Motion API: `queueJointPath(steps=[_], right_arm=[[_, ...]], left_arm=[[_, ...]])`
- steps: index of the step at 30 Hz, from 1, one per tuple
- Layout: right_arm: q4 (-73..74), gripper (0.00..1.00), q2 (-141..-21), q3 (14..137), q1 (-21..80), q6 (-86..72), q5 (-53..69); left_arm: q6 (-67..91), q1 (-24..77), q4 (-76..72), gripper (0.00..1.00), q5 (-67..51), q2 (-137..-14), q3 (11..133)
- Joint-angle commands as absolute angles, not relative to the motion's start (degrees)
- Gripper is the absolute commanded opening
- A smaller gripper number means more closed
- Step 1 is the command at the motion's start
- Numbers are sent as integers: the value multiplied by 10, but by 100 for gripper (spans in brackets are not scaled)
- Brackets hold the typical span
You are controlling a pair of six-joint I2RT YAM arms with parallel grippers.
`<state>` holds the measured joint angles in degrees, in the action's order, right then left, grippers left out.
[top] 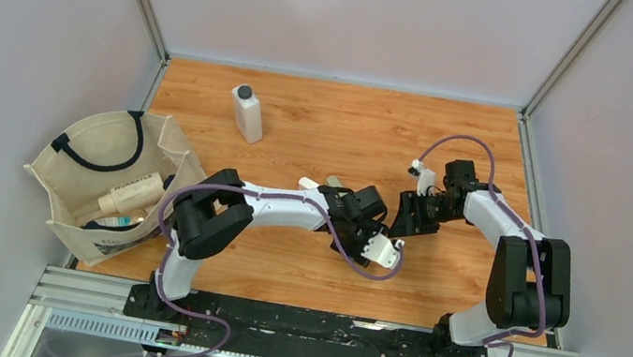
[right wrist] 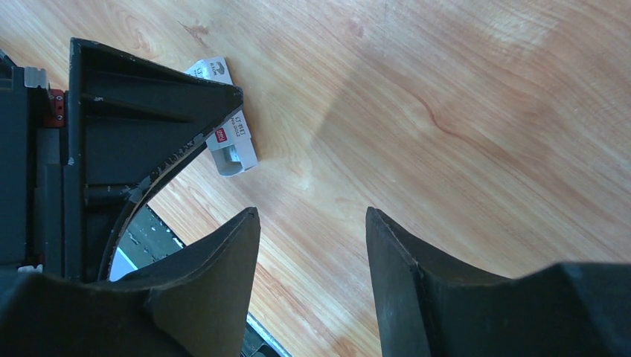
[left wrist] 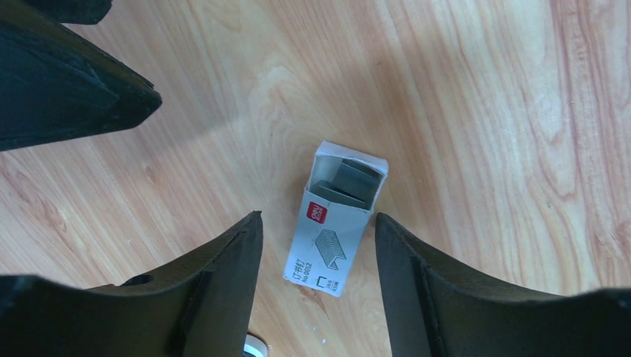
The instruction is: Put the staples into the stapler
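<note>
The staples are a small white box (left wrist: 336,223) with a red logo. It lies flat on the wood with its far end open and grey strips showing inside. My left gripper (left wrist: 316,216) stands open astride the box's closed end, with a gap on each side. The right wrist view shows the same box (right wrist: 236,152) past a left finger (right wrist: 149,111). My right gripper (right wrist: 311,210) is open over bare wood. In the top view a white piece (top: 307,182) and a greyer piece (top: 334,182) lie by my left gripper (top: 346,195). I cannot tell which is the box. The stapler is partly in view by my left gripper.
A canvas tote bag (top: 68,165) holding bottles stands at the left edge. A white bottle (top: 248,113) stands upright at the back. Black wedge-shaped parts (left wrist: 67,89) fill the left wrist view's top-left corner. The table's near edge (right wrist: 145,242) shows beside my right gripper (top: 401,221).
</note>
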<state>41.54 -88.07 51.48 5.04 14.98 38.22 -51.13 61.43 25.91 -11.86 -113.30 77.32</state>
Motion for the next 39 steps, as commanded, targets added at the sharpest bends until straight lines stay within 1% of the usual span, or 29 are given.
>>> queueJointPath(steps=[1,7,9,14,21,22,24,25,29,32,34,36,39], right_arm=[[412,57,-872,523,47,149,397],[411,57,-873,523,47,148,397],[411,57,-874,523,48,148,397],[410,57,-873,523,48,148,397],[405,57,-878,523,49,140,397],[403,57,-878,523,51,137,397],[398,57,-879,523,54,132,395],[396,57,-880,522,57,129,391],[381,58,-886,524,74,113,370],[378,59,-901,529,85,103,364],[381,61,-912,535,91,98,366],[383,62,-925,541,92,93,366],[382,62,-935,541,93,86,367]], left_arm=[[-503,615,269,64,-120,-1157,786],[-499,617,276,54,-119,-1158,787],[-497,616,280,50,-120,-1158,787],[-475,616,283,49,-116,-1158,789],[-387,615,294,49,-106,-1164,815],[-375,615,296,48,-103,-1165,817],[-353,616,301,41,-96,-1171,827],[-342,616,304,41,-92,-1174,831],[-301,617,307,43,-74,-1182,840],[-264,615,300,42,-62,-1182,842],[-244,617,289,43,-58,-1180,839],[-227,616,280,46,-52,-1177,838],[-205,616,275,47,-47,-1173,839]])
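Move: The left hand, low and open, already straddles the staples box, whose middle lies about 1 cm below its fingertips and level with them both ways. The green stapler lies some 7 cm to the left of the box and 6 cm farther out, the white stapler about 12 cm left and 6 cm farther out. From the right hand the box is roughly 8 cm to the left, 3 cm back and 4 cm down. Staying almost in place, the left hand closes its half-open fingers until they pinch the staples box by its two sides, then turns some 25 degrees counter-clockwise with its hold kept. The right hand waits, then late on moves about 1.5 cm left and as much down towards the box, fingers open. ##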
